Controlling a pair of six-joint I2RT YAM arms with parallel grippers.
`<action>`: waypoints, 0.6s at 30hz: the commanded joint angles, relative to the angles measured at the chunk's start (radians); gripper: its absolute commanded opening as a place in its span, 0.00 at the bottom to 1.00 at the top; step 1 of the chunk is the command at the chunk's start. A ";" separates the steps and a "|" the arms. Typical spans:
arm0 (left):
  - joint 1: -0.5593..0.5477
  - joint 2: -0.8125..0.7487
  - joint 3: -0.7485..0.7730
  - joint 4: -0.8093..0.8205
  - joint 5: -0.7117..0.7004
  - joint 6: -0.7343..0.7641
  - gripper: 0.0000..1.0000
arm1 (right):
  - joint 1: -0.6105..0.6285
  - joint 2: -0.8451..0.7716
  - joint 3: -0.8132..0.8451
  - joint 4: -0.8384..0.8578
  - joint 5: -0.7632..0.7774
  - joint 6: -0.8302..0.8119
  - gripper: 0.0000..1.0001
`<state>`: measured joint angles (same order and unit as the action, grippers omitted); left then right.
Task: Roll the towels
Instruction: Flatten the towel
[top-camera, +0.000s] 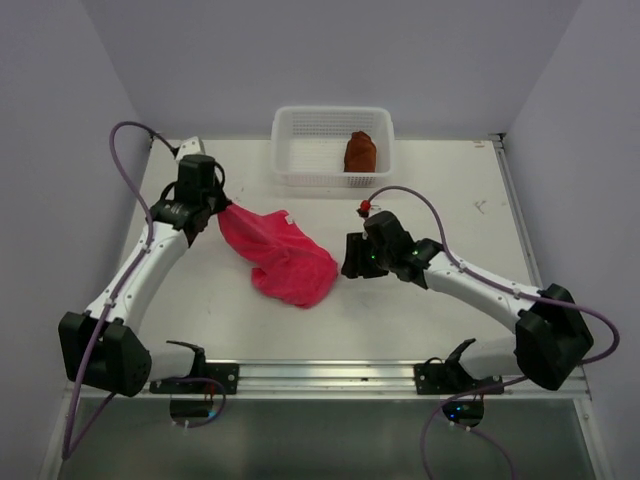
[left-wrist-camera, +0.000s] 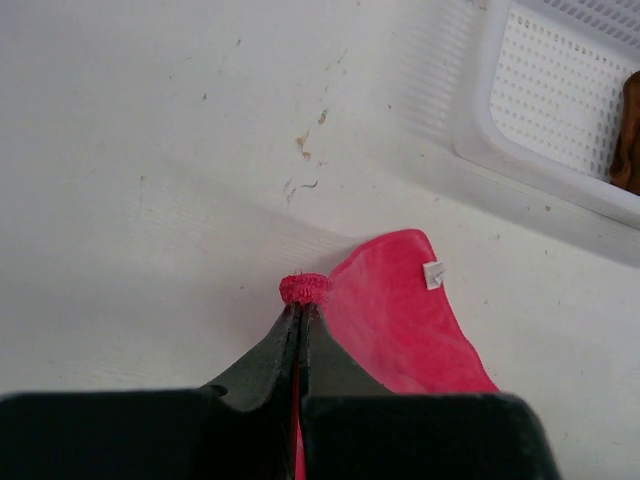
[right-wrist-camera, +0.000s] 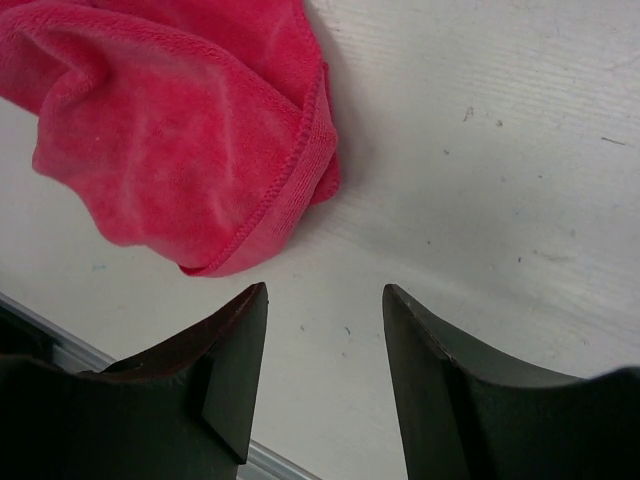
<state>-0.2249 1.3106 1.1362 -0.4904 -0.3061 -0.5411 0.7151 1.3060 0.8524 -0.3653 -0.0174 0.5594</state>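
Observation:
The bright pink towel (top-camera: 280, 255) lies crumpled on the white table, stretched from upper left to lower right. My left gripper (top-camera: 222, 212) is shut on its upper-left corner; in the left wrist view a bit of pink hem (left-wrist-camera: 304, 289) pokes out between the pressed fingertips, and more of the pink towel (left-wrist-camera: 400, 325) with a white tag trails to the right. My right gripper (top-camera: 347, 258) stands open just right of the towel's lower end, its jaws empty over bare table, with the pink towel (right-wrist-camera: 170, 130) just ahead of them. The rust-brown towel (top-camera: 360, 152) sits bunched in the basket.
A white mesh basket (top-camera: 300, 150) stands at the table's back middle; its corner (left-wrist-camera: 500, 150) shows in the left wrist view. A metal rail (top-camera: 330, 375) runs along the near edge between the arm bases. Walls close in the back and sides.

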 joint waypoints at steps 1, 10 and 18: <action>0.009 -0.075 -0.045 -0.025 0.030 -0.016 0.00 | 0.007 0.090 0.054 0.107 -0.015 0.069 0.54; 0.009 -0.152 -0.055 -0.036 0.085 0.009 0.00 | 0.079 0.275 0.154 0.213 -0.027 0.112 0.56; 0.009 -0.174 -0.055 -0.045 0.061 0.023 0.00 | 0.133 0.403 0.208 0.046 0.203 0.200 0.50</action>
<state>-0.2230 1.1671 1.0817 -0.5400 -0.2329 -0.5377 0.8463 1.6855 1.0328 -0.2485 0.0696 0.6945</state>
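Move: My left hand already holds one corner of the pink towel pinched and lifted. My right hand, open and empty, goes for the towel's right edge, some 5 cm to its left, about level fore and aft and roughly 10 cm below. From my left hand that edge lies about 14 cm back, 25 cm right and 20 cm down; the white tag is 7 cm ahead and 14 cm right of my left hand. The basket stands about 38 cm ahead of my right hand, 2 cm left. I sweep my right hand about 7 cm left and 5 cm down, easing slightly forward, to bring its open fingers in low at the towel's right edge; it sinks first, runs left, then dips again, fingers staying open. My left hand keeps its pinch on the raised corner, drawing it back about 3 cm and slightly up, slowing as it goes. ##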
